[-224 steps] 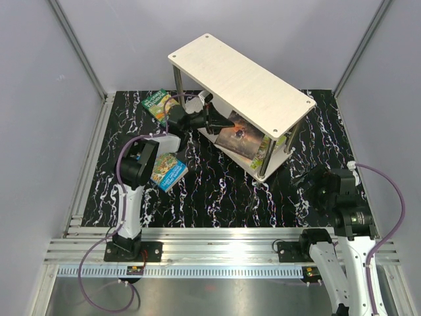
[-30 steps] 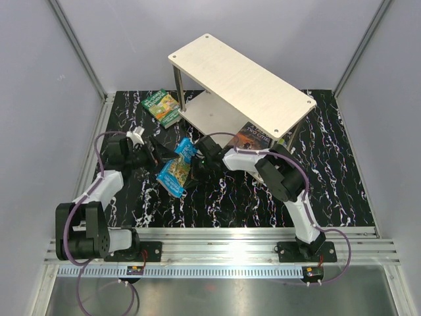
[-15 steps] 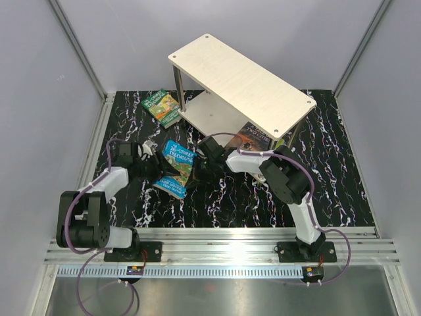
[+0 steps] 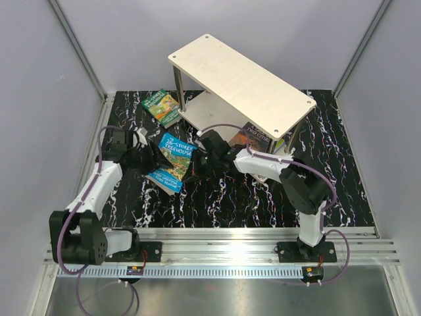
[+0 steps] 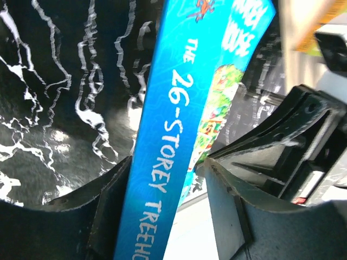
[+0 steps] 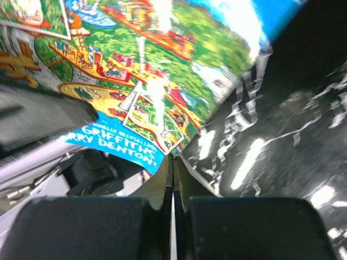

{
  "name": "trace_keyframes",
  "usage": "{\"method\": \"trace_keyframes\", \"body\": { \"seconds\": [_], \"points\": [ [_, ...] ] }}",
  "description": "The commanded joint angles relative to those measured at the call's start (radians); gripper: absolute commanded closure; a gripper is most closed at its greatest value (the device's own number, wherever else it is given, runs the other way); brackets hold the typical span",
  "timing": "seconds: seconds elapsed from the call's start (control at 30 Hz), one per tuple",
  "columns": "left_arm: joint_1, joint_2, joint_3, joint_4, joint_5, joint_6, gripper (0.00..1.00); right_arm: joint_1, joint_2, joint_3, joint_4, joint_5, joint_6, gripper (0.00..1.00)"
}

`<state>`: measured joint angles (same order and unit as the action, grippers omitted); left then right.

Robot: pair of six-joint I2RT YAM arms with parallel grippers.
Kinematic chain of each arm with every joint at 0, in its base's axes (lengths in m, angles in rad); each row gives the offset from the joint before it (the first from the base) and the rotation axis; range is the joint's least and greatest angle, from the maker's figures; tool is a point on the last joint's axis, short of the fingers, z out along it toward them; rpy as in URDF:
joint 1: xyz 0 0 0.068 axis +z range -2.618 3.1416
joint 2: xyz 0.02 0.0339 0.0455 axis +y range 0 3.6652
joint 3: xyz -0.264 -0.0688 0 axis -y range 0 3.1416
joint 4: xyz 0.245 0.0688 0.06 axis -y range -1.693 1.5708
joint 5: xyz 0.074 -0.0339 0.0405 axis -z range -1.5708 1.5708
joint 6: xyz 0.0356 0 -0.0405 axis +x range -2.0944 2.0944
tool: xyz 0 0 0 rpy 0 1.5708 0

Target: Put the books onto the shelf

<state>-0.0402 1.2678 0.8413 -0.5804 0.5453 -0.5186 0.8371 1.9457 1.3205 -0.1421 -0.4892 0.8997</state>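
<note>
The bright blue "Treehouse" book (image 4: 170, 163) stands tilted on the black marbled mat (image 4: 223, 197), left of the shelf (image 4: 240, 82). My left gripper (image 4: 152, 160) straddles its spine (image 5: 168, 141). The spine rests against one finger (image 5: 108, 216), and the book fills the space to the other finger (image 5: 233, 211), so this gripper is closed on it. My right gripper (image 4: 195, 166) is shut with nothing between its fingers. Its tips (image 6: 173, 160) sit against the book's lower edge (image 6: 124, 141). A green book (image 4: 161, 107) lies on the mat at the back left. A dark brown book (image 4: 251, 136) lies on the shelf's lower board (image 4: 210, 115).
Silver posts (image 4: 177, 85) carry the shelf's top board. Grey walls close in the left, back and right sides. An aluminium rail (image 4: 217, 250) with both arm bases runs along the near edge.
The blue book has turned its cover up toward the camera and shifted slightly left. My left gripper has come onto its spine and narrowed its jaws. The right gripper stayed shut at the book's right edge.
</note>
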Motion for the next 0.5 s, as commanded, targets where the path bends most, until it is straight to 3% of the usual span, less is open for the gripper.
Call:
{"method": "trace_keyframes", "body": {
  "seconds": [0.0, 0.13, 0.3, 0.43, 0.47],
  "points": [
    [-0.004, -0.102, 0.114, -0.010, 0.039, 0.032, 1.00, 0.034, -0.117, -0.009, -0.014, 0.027, -0.030, 1.00],
    [-0.004, -0.169, 0.142, 0.030, 0.117, -0.018, 1.00, 0.039, -0.152, -0.014, -0.031, 0.038, -0.028, 1.00],
    [-0.004, -0.255, 0.147, 0.091, 0.180, -0.101, 1.00, 0.040, -0.217, -0.010, -0.085, 0.058, -0.050, 0.84],
    [-0.006, -0.309, 0.079, 0.083, 0.177, -0.098, 1.00, 0.040, -0.264, 0.003, -0.134, 0.086, -0.079, 0.81],
    [-0.006, -0.330, 0.047, 0.112, 0.194, -0.144, 1.00, 0.040, -0.281, 0.019, -0.160, 0.087, -0.085, 0.71]
  ]
}}
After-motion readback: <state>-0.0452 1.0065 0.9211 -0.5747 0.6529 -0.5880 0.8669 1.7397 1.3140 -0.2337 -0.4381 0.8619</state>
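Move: The left gripper already holds the blue treehouse book by its spine, the book's middle some 5 cm to its right and about 2 cm lower. The clear part of the lower shelf lies about 17 cm ahead and 16 cm right, some 7 cm below; the green book is about 20 cm ahead, 2 cm left and 10 cm lower. For the right gripper, shut at the blue book's near right corner, the book's middle is roughly 4 cm ahead, 5 cm left, about level. Keep the left gripper's hold on the blue book's spine and lift it nearly straight up, about 11 cm, tipping the fingers up by some 15 to 20 degrees and easing off at the top. Raise the right gripper along with it, about 7 cm, staying beside the book's near right corner, and on the way begin opening its shut fingers to about a quarter. ##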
